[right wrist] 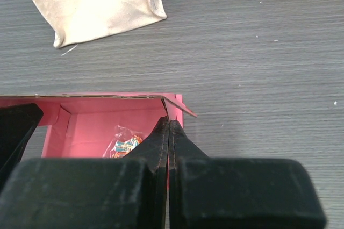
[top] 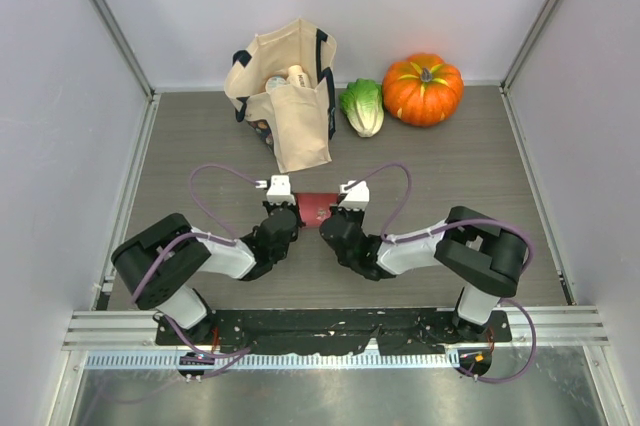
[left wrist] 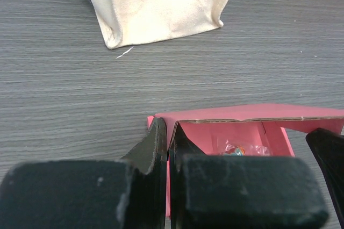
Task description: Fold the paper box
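Observation:
The pink paper box (top: 316, 207) stands open-topped on the table between my two grippers. My left gripper (top: 284, 218) is shut on the left end of its raised lid flap; in the left wrist view (left wrist: 167, 132) the jaws pinch that corner of the flap (left wrist: 236, 132). My right gripper (top: 337, 223) is shut on the right end of the flap, which shows in the right wrist view (right wrist: 169, 127) with the box (right wrist: 102, 119) to its left. A small clear packet with coloured contents (right wrist: 126, 143) lies inside the box, also in the left wrist view (left wrist: 239, 148).
A cream tote bag (top: 285, 96) with items stands behind the box, its bottom corner near in both wrist views (left wrist: 161, 3) (right wrist: 91, 3). A green cabbage (top: 362, 106) and an orange pumpkin (top: 423, 88) lie at the back right. Grey walls surround the table.

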`<state>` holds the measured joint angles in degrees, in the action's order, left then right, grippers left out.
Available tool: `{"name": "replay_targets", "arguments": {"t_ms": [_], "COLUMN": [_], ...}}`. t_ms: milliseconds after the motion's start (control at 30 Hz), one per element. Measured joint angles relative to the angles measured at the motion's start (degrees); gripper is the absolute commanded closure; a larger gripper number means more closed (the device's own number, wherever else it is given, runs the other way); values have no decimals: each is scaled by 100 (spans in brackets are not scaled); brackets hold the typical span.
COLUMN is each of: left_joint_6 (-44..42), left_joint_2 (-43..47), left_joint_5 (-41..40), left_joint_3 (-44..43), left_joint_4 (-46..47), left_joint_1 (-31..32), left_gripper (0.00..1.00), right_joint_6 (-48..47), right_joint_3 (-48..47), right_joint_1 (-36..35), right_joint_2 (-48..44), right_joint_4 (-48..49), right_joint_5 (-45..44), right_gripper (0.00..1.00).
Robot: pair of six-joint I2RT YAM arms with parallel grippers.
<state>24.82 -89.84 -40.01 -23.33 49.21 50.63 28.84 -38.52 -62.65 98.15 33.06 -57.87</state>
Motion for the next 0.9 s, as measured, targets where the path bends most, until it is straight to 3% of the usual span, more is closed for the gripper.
{"name": "replay_targets", "arguments": {"t_ms": [267, 467, 500, 567, 633, 733, 900], "left_joint_6": [33, 28, 26, 22, 9, -24, -52], "left_joint_2": [-168, -280, -293, -304, -304, -304, -306], "left_joint_5": [-166, -391, -428, -490, -546, -616, -741], "left_joint_3": [153, 177, 179, 179, 179, 181, 179], "left_joint_4": [332, 485, 503, 516, 516, 507, 476], "left_joint_1": [195, 330, 348, 380, 415, 476, 553], "left_gripper": [100, 100, 100, 100, 100, 100, 100], "right_joint_6": [20, -26, -2, 109, 238, 415, 1563], "right_joint_3": [684, 894, 894, 894, 892, 866, 422], "right_joint_1": [-118, -111, -111, -111, -111, 7, 892], "right_joint_2": [68, -17, -192, -817, -1515, -2732, -3571], "right_joint_4": [413, -28, -269, -962, -1534, -2518, -3764], "right_joint_5": [181, 289, 326, 459, 603, 1266, 3117], "right_gripper": [98, 65, 60, 39, 27, 23, 25]}}
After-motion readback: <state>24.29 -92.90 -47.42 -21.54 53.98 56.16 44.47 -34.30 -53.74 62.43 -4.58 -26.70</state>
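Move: Below and between the two hands, which already hold the front corners of its raised lid, sits the paper box: its middle is about 4 cm right of the left hand, level with it front to back and 6 cm down, and about 4 cm left of the right hand, equally level and low. The candy packet inside lies some 3 cm left of the right hand, 1 cm ahead and 7 cm down. The tote bag's near edge is roughly 12 cm ahead and 7 cm left of the right hand, 7 cm down. Drawing back and down about 5 cm while slipping a few centimetres right, the right hand brings the lid's right corner towards the box, then opens wide and lets go, backing off and rising some 10 cm as it rolls left side up and tips down. The left hand keeps its pinch on the left corner, easing back and slightly down. ##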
